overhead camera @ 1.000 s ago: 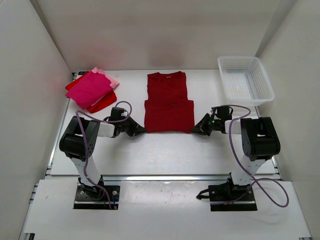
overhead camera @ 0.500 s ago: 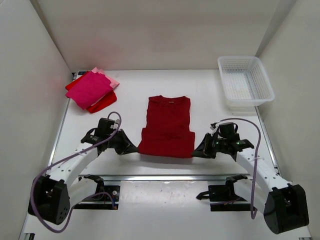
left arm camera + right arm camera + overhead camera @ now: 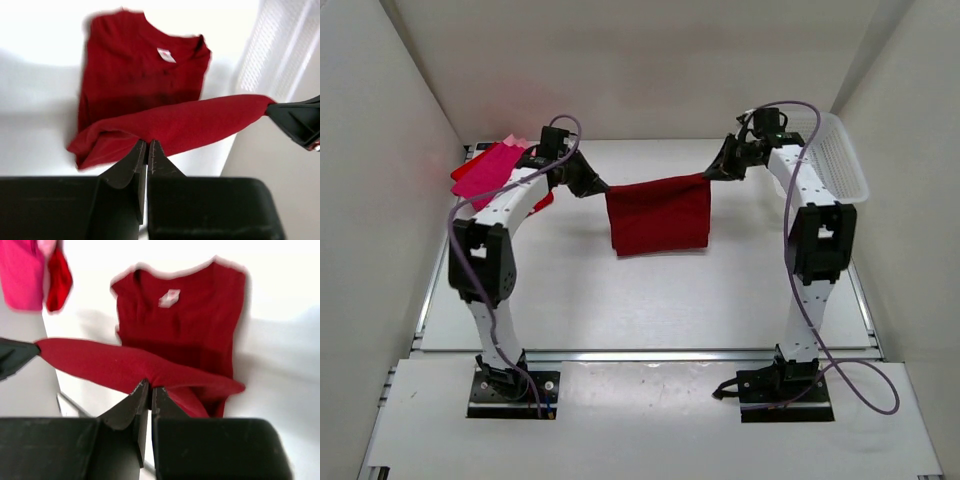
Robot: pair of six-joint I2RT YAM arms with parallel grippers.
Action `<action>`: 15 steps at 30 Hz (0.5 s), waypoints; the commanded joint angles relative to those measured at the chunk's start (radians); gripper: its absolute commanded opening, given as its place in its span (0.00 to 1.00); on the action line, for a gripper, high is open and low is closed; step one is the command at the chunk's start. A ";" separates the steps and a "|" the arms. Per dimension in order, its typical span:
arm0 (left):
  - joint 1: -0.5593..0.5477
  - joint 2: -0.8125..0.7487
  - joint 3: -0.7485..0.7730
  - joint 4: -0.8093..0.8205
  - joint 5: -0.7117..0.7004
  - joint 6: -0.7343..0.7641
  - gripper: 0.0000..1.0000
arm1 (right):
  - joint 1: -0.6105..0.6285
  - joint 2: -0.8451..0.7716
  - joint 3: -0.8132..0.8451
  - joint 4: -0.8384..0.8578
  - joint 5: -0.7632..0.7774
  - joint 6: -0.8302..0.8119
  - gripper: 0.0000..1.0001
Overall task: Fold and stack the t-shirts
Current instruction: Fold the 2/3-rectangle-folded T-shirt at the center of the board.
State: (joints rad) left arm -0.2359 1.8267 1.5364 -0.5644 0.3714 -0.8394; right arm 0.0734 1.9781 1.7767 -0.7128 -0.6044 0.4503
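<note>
The dark red t-shirt (image 3: 658,215) hangs as a sheet between my two grippers, above the middle of the table. My left gripper (image 3: 595,188) is shut on its left corner and my right gripper (image 3: 712,172) on its right corner, with the edge stretched taut. In the left wrist view the jaws (image 3: 146,145) pinch the cloth fold, and the collar end (image 3: 145,65) with its white label lies below. The right wrist view shows the same grip (image 3: 150,387). Folded magenta (image 3: 488,168), light pink (image 3: 515,141) and bright red (image 3: 542,200) t-shirts are stacked at the back left.
A white lattice basket (image 3: 845,160) stands at the back right, partly behind the right arm. The stack of shirts lies close under the left arm's forearm. White walls close in the table on three sides.
Both arms swung up and toward the back, lifting the dark red shirt's held edge off the table. Before, the shirt lay flat nearer the front edge.
</note>
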 commanded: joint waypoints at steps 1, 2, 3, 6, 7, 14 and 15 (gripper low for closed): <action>0.013 0.174 0.140 -0.038 -0.061 -0.006 0.00 | -0.017 0.222 0.272 -0.099 -0.009 -0.032 0.00; 0.020 0.198 0.186 -0.046 -0.069 -0.009 0.00 | -0.021 0.257 0.302 -0.088 -0.012 -0.010 0.00; 0.021 0.251 0.214 -0.034 -0.065 -0.019 0.00 | -0.023 0.316 0.367 -0.086 -0.020 0.005 0.00; 0.049 0.327 0.255 0.001 -0.060 -0.056 0.07 | -0.020 0.468 0.585 -0.131 -0.032 0.028 0.08; 0.055 0.338 0.290 -0.003 -0.066 -0.061 0.13 | -0.027 0.523 0.675 -0.166 -0.020 0.028 0.17; 0.086 0.317 0.392 -0.002 -0.108 -0.055 0.65 | -0.064 0.642 1.026 -0.356 0.011 0.002 0.56; 0.081 0.307 0.392 0.000 -0.111 -0.046 0.64 | -0.061 0.619 1.014 -0.370 0.018 -0.019 0.54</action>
State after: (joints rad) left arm -0.1577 2.2547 1.8751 -0.5922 0.2871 -0.8940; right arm 0.0341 2.6881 2.7144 -1.0115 -0.6033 0.4664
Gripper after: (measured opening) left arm 0.644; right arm 0.549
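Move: Both grippers hold the dark red t-shirt's raised hem by its two corners, some 17 cm above the board. The collar end lying beneath is about 10 cm ahead and 11 cm to the right of the left gripper, and about 7 cm ahead and 10 cm to the left of the right one. From the left gripper, the stacked t-shirts lie roughly 22 cm left and 9 cm ahead, and the shirt's fold 8 cm back and 11 cm right. The white basket is some 26 cm right and 8 cm ahead of the right gripper. Swing both grippers forward and down together, about 10 cm each way, carrying the held hem out over the collar end. Open both sets of fingers wide near the bottom of the swing to let go of the corners. Then lift both hands a centimetre or two, easing the left one a few centimetres outward, away from the shirt. ##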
